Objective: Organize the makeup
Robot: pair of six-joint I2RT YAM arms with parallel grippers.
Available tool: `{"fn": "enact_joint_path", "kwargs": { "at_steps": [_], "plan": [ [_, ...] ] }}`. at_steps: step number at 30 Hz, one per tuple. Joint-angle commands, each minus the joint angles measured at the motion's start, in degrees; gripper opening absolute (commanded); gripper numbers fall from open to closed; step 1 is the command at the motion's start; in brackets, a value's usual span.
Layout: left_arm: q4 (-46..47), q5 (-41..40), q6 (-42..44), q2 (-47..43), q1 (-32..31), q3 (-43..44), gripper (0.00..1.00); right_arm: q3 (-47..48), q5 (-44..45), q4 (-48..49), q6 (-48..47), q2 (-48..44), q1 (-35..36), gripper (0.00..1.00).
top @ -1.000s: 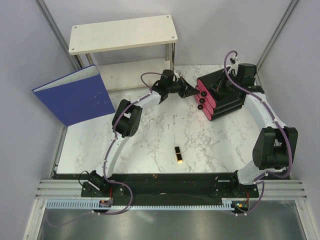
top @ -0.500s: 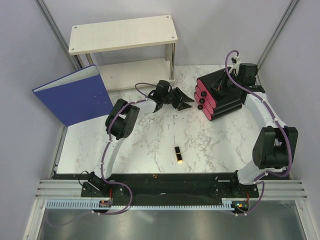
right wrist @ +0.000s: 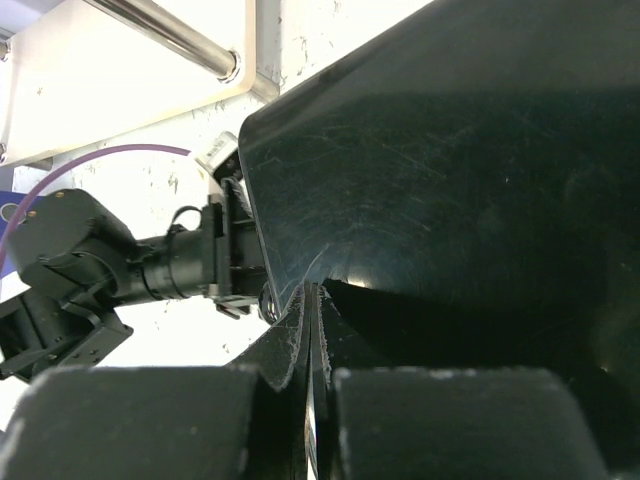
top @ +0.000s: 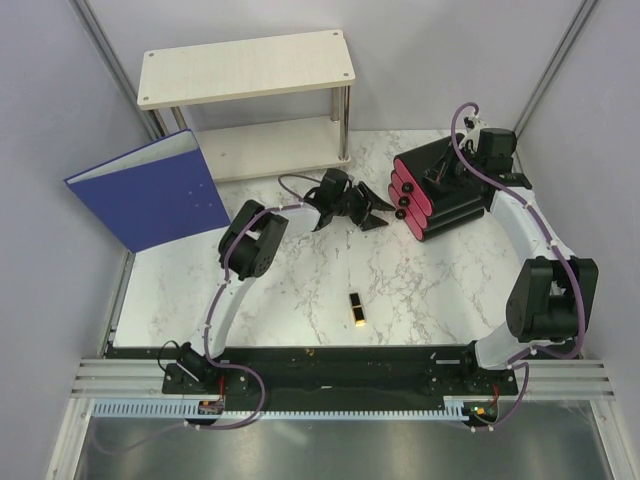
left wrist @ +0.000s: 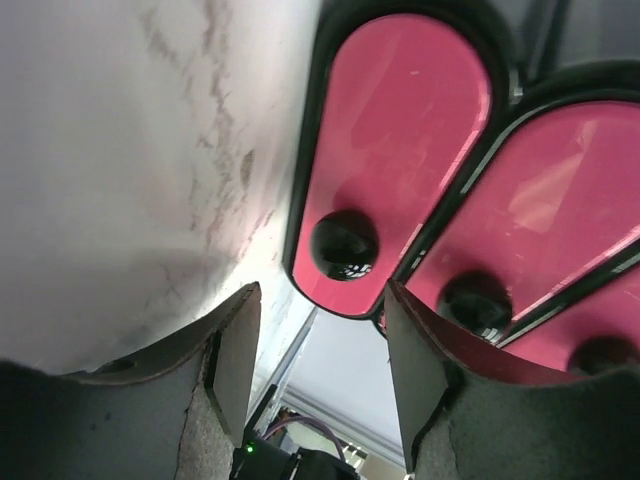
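Observation:
One piece of the makeup shows: a black-and-gold lipstick (top: 355, 309) lying on the marble table near the front middle. My left gripper (top: 373, 212) is open and empty, a short way left of the black organizer box (top: 460, 208). In the left wrist view its fingers (left wrist: 236, 355) frame a pink drawer front (left wrist: 400, 140) with a round black knob (left wrist: 344, 244), without touching it. My right gripper (top: 438, 180) is shut and rests on the top of the box (right wrist: 470, 170), its fingertips (right wrist: 313, 300) pressed together.
A white two-level shelf (top: 245, 68) stands at the back. A blue binder (top: 150, 190) leans at the left. The box lies close to the right wall. From the right wrist view, the left arm (right wrist: 150, 265) shows just beyond the box's edge.
The left gripper was shut at the drawer fronts; it has moved down and opened. The right gripper and the lipstick have not moved.

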Motion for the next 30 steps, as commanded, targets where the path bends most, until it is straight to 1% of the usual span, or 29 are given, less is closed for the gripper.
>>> {"fn": "enact_joint_path", "kwargs": {
  "at_steps": [1,5,7,8,12,18,20,22,23,25,26,29,30],
  "plan": [
    [-0.2,-2.0,-3.2,1.4,-1.2,2.4,0.57,-5.9,5.6,-18.3,-2.4,3.7,-0.3,0.0],
    [-0.1,-2.4,-4.7,2.9,-2.1,3.8,0.54,-6.4,5.6,-18.2,-2.7,3.4,-0.3,0.0],
    [0.9,-2.6,-6.9,3.6,-2.6,4.3,0.53,-6.8,5.6,-18.2,-2.9,3.4,-0.3,0.0],
    [1.7,-2.2,-7.6,4.7,-2.8,4.6,0.51,-6.9,5.3,-18.2,-2.9,3.4,-0.3,0.0],
    [1.6,-3.6,-7.9,5.2,-3.0,5.7,0.51,-7.2,4.9,-18.0,-3.0,3.0,-0.2,0.0],
    [1.0,-3.6,-8.2,6.4,-3.3,6.8,0.5,-7.9,5.0,-18.0,-3.7,3.3,-0.3,0.0],
    [0.9,-3.4,-8.5,6.8,-3.7,7.4,0.47,-7.8,5.0,-17.9,-3.7,3.4,-0.3,0.0],
    [0.8,-3.1,-8.6,7.5,-3.8,8.3,0.43,-7.8,5.0,-17.9,-3.7,3.6,-0.3,0.0],
    [0.8,-2.9,-8.9,7.7,-4.1,8.4,0.35,-7.8,5.0,-17.9,-3.8,3.7,-0.3,0.0],
    [0.6,-2.9,-8.8,7.8,-4.2,8.4,0.29,-7.8,4.9,-17.8,-3.8,3.8,-0.3,0.0],
    [0.6,-3.0,-8.7,7.6,-4.1,8.3,0.21,-7.8,4.9,-17.8,-3.9,3.9,-0.3,0.0],
    [0.5,-2.7,-7.7,7.2,-3.9,7.6,0.09,-7.7,4.7,-17.8,-3.7,3.9,-0.3,0.0],
    [0.5,-2.6,-7.3,6.9,-3.8,6.9,0.07,-7.6,4.8,-17.7,-3.7,3.9,-0.3,0.0]
  ]
}}
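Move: The bottom drawer's round black knob sits about 4 cm to the right of my left hand, level with it fore and aft and about 1 cm lower. The middle knob is some 5 cm right, 1 cm ahead and 4 cm higher; the black drawer box's middle lies roughly 15 cm right, 5 cm ahead and 3 cm up. From my right hand the bottom knob is about 9 cm left, 1 cm back and 14 cm below. I slide my left hand about 3.5 cm to the right, sinking slightly at first, so that its open fingers straddle the bottom drawer's knob. Then I narrow the fingers and pinch the knob from both sides, staying put there with the grip effort rising. My shut right fingers stay over the top of the drawer box. ##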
